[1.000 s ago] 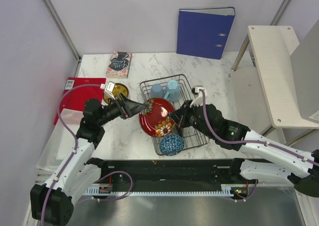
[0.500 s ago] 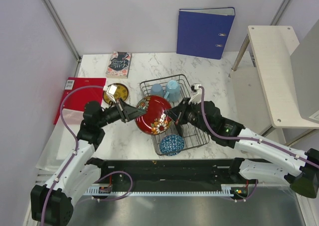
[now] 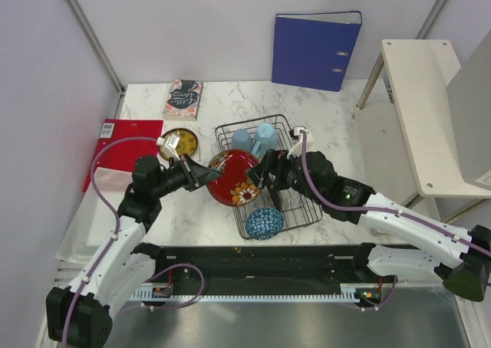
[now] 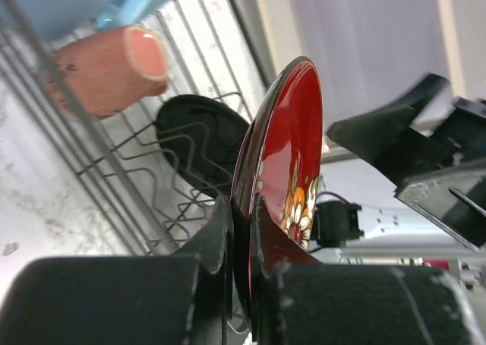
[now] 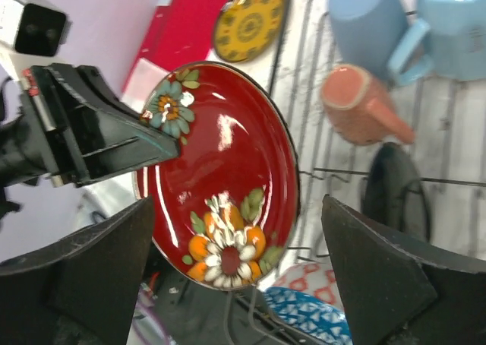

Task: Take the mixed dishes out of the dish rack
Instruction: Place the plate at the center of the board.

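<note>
A red flowered plate (image 3: 236,179) stands on edge over the left side of the dish rack (image 3: 301,204). My left gripper (image 3: 209,173) is shut on its left rim, and the left wrist view shows the rim pinched between the fingers (image 4: 216,231). My right gripper (image 3: 265,177) is open just right of the plate, its jaws wide on either side of it (image 5: 228,178) without touching. In the rack are two blue mugs (image 3: 242,139), a salmon cup (image 5: 357,106), a black dish (image 4: 201,140) and a blue net-patterned bowl (image 3: 265,221). A yellow plate (image 3: 179,142) lies on the table left of the rack.
A blue binder (image 3: 314,49) stands against the back wall. A book (image 3: 182,99) lies at the back left and a red folder (image 3: 123,149) at the left edge. A white side table (image 3: 430,110) stands to the right.
My left gripper has closed on the red plate's rim. My right gripper has opened and let go of the plate. The plate has shifted slightly up and left.
</note>
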Available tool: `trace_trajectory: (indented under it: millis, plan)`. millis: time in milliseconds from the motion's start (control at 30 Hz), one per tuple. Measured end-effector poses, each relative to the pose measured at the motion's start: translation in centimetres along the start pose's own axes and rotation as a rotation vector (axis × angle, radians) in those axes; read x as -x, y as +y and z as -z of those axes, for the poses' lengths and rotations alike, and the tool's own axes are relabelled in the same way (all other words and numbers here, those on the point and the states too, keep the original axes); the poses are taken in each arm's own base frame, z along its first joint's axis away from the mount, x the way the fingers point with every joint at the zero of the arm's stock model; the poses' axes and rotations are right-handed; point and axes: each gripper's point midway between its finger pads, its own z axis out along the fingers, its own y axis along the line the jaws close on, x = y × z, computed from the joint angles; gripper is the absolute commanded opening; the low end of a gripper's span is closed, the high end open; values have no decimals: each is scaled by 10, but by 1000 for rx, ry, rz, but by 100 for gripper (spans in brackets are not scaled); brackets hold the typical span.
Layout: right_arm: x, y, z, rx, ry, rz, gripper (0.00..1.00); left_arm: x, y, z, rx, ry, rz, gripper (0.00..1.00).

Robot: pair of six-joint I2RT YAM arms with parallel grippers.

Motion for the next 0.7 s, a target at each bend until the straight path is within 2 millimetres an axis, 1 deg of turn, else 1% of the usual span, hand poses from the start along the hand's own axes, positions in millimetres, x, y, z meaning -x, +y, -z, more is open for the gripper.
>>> trace_trajectory:
  millis: [167,233,267,333,400,433,500,600,700]
  plan:
    - [7,-27,7,-135,-26,62,98,12,18,-1,129,-38,36,2]
    - [11,-39,15,-191,-43,86,97,25,23,2,190,-76,47,2]
    - [14,-45,20,-216,-54,100,97,36,27,5,225,-108,54,2]
    - [21,-51,30,-244,-82,114,96,55,37,11,306,-164,72,2]
    - [30,-54,41,-259,-115,121,95,77,53,17,409,-224,98,2]
    - [34,-56,46,-265,-133,123,95,87,63,21,458,-252,115,2]
    - [38,-59,54,-276,-155,127,95,97,88,30,552,-295,158,2]
    - [39,-68,61,-300,-166,142,95,98,132,51,705,-333,249,2]
    - [33,-77,63,-324,-157,163,95,93,168,68,817,-348,329,2]
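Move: The left gripper holds the red plate. The yellow plate on the marble lies some 23 cm ahead, 16 cm left and 20 cm below that hand; the book is 18 cm beyond it, the red folder about 21 cm farther left and 5 cm nearer. From the open right gripper, the dark plate in the rack is about 3 cm ahead, 6 cm right and 17 cm below; the pink mug stands 12 cm beyond and 9 cm left of it. Carry the pinched red plate with the left gripper about 17 cm left and 8 cm forward, away from the rack and towards the yellow plate, swinging the hand counter-clockwise some 45 degrees and tipping it down. Sink only in the last part. Meanwhile, draw the right gripper back to the right about 10 cm over the rack, fingers still wide open. ##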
